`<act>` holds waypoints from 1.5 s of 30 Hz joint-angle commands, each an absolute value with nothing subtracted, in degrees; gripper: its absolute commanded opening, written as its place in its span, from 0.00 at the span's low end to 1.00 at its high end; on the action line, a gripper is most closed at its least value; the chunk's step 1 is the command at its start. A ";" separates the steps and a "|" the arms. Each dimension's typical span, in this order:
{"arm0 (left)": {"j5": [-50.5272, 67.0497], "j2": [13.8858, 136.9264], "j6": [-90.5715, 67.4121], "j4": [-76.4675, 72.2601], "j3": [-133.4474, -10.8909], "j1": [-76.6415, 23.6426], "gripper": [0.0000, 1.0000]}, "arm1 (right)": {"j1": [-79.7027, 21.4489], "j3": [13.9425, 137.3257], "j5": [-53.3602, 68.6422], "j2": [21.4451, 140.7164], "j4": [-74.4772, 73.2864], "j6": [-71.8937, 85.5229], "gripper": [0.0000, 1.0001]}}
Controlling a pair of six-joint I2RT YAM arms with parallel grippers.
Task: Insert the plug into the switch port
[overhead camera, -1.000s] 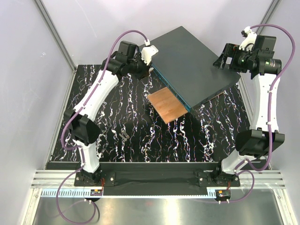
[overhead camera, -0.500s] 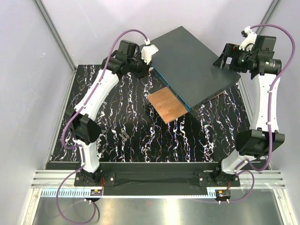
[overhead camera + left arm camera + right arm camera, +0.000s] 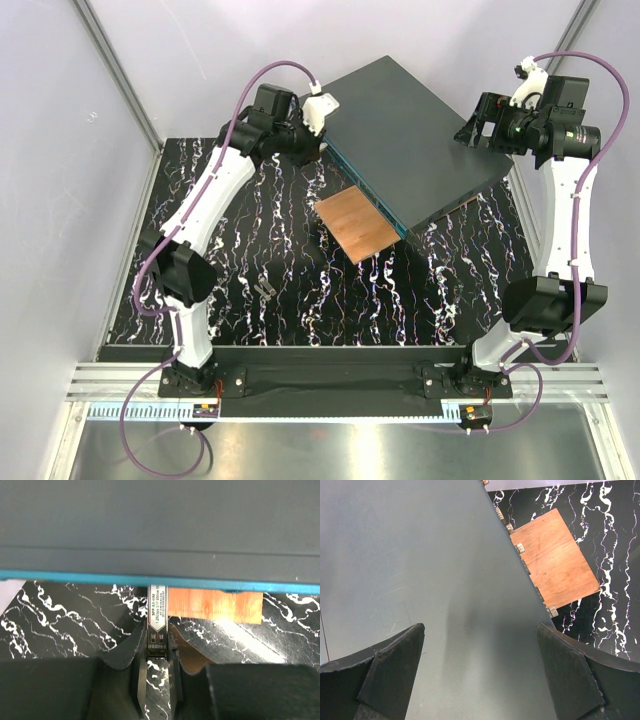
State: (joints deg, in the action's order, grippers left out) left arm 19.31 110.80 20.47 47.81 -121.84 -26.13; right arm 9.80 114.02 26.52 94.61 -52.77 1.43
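In the left wrist view my left gripper (image 3: 156, 640) is shut on the plug (image 3: 156, 612), a slim metal module with a white label. Its front end meets the teal-blue face (image 3: 100, 576) of the dark-grey switch (image 3: 410, 140) and vanishes under that edge. The switch port itself is hidden there, so I cannot tell how deep the plug sits. From above, the left gripper (image 3: 320, 135) is at the switch's far left corner. My right gripper (image 3: 480, 125) hovers open over the switch's grey top (image 3: 420, 555), its fingers (image 3: 395, 665) wide apart with nothing between them.
A copper-brown square plate (image 3: 357, 225) lies on the black marbled mat (image 3: 260, 250) against the switch's teal face, just right of the plug (image 3: 215, 606). A small metal piece (image 3: 265, 290) lies on the mat. White walls close in the cell.
My left gripper has edged slightly farther along the switch's far left corner, still holding the plug. The right arm has not moved.
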 commanded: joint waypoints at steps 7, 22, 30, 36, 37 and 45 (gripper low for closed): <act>23.03 112.23 19.51 44.21 -126.12 -26.72 0.00 | 9.76 112.94 27.25 94.92 -55.11 2.20 1.00; 27.95 115.31 16.61 38.59 -129.73 -26.72 0.07 | 9.76 111.97 27.16 94.57 -54.93 2.02 1.00; 28.04 116.19 16.26 37.35 -130.60 -27.25 0.17 | 9.76 112.50 27.33 94.75 -55.02 2.11 1.00; 27.42 111.81 18.01 39.72 -127.63 -26.37 0.41 | 9.76 112.68 27.25 94.75 -55.28 1.93 1.00; 27.51 111.01 18.10 40.07 -126.92 -26.02 0.43 | 9.76 112.59 27.33 94.57 -55.28 2.11 1.00; 28.04 104.95 20.83 45.44 -119.12 -22.33 0.54 | 9.76 112.32 27.69 94.04 -55.11 2.02 1.00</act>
State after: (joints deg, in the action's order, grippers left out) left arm 26.41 110.39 19.14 45.30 -122.28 -23.35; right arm 9.80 113.38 26.96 94.48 -51.88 1.41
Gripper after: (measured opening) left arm 0.526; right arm 0.994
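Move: The plug is already in the left fingers, tip at the port's mouth; the port lies about 2 cm ahead and 3 cm to the right of the left hand, level with it. The switch's middle is some 6 cm ahead and 16 cm right at about the same height; the wooden board is roughly 9 cm right, 2 cm ahead and 28 cm below. From the idle right hand the port is about 30 cm left, 3 cm ahead and 7 cm lower. The plug, still pinched by the left fingers, is pushed rightward and forward into the port in short, uneven steps, about 3 cm in all and nearly level, while the wrist rolls some 5 degrees. The fingers then open to let go, and the hand draws off leftward, rising and backing slightly, about 3 cm. ##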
